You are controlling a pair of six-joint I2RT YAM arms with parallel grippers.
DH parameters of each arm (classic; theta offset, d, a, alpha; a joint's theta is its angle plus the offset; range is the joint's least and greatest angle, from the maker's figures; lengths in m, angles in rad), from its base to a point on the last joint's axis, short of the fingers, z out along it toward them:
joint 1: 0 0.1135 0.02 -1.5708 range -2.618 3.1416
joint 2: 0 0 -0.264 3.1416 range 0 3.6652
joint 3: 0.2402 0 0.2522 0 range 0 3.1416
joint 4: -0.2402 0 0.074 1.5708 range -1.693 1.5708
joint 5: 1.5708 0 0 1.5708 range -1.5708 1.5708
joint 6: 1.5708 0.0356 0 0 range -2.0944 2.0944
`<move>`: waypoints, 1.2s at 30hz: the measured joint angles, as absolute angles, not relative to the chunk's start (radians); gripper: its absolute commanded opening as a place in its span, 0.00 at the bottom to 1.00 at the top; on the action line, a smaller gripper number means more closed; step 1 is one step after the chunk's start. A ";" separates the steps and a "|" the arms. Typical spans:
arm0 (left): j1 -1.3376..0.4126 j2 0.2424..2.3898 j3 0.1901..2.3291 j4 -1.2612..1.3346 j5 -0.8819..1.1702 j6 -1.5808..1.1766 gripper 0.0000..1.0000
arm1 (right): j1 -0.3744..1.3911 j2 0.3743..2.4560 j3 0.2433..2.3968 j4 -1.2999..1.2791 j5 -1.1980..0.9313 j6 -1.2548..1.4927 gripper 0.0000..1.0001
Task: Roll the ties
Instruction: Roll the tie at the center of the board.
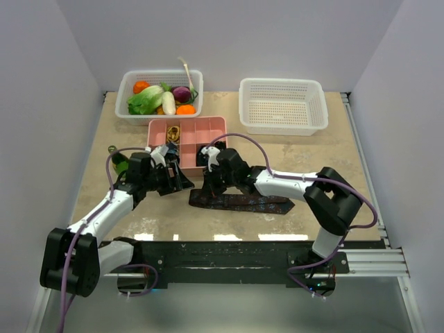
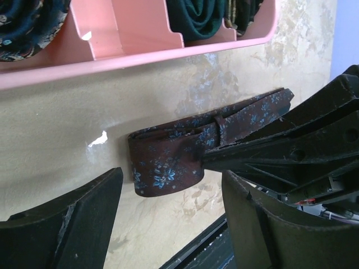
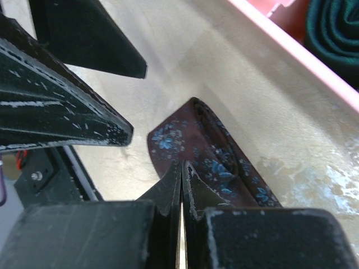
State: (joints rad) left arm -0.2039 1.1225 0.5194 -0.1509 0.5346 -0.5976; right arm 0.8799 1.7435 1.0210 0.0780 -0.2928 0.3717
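A maroon tie with blue flowers [image 1: 243, 202] lies flat on the table in front of the pink tray, its left end folded over into a low loop [image 2: 168, 162]. My right gripper [image 1: 208, 186] is shut, its tips [image 3: 182, 166] pinching the near edge of that folded end [image 3: 185, 134]. My left gripper [image 1: 179, 182] is open and empty, just left of the fold. Its fingers [image 2: 73, 224] are still short of the loop. Rolled ties sit in the tray: a dark patterned one [image 2: 17, 28] and a green one [image 2: 196, 17].
The pink divided tray [image 1: 208, 126] stands just behind both grippers. A white basket of vegetables [image 1: 159, 94] is at the back left and a white basket [image 1: 283, 105] at the back right. A small green object [image 1: 119, 164] lies by the left arm.
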 measured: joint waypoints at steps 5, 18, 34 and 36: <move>-0.204 1.131 0.512 -0.154 0.511 -0.591 0.75 | 0.879 1.756 1.015 0.068 -0.275 0.354 0.00; -0.242 1.201 0.378 -0.002 0.521 -0.633 0.73 | 0.879 1.780 0.953 0.112 -0.271 0.351 0.00; -0.313 1.369 0.329 0.295 0.602 -0.717 0.44 | 0.879 1.787 0.943 0.142 -0.263 0.359 0.00; -0.318 1.377 0.329 0.314 0.601 -0.724 0.38 | 0.879 1.787 0.942 0.142 -0.256 0.359 0.00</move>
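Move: The tie's folded-over left end lies about 4 cm to the left hand's right, some 3 cm back and 7 cm below its open fingers. From the right hand it is about 3 cm left, 1 cm back and 5 cm down; the rest of the tie's middle is roughly 11 cm to that hand's right and 2 cm back. The pink tray's middle is about 12 cm ahead of the left hand, neither left nor right. The shut right fingers sink about 4 cm, easing slightly right, and come down on the tie just right of its folded end, then hold there as if pinning it. Meanwhile the left hand drops and draws back with its fingers wide around that end, then slides right some 4 cm, down about 6 cm in all, as the fingers close by over a third and take the roll between them. ##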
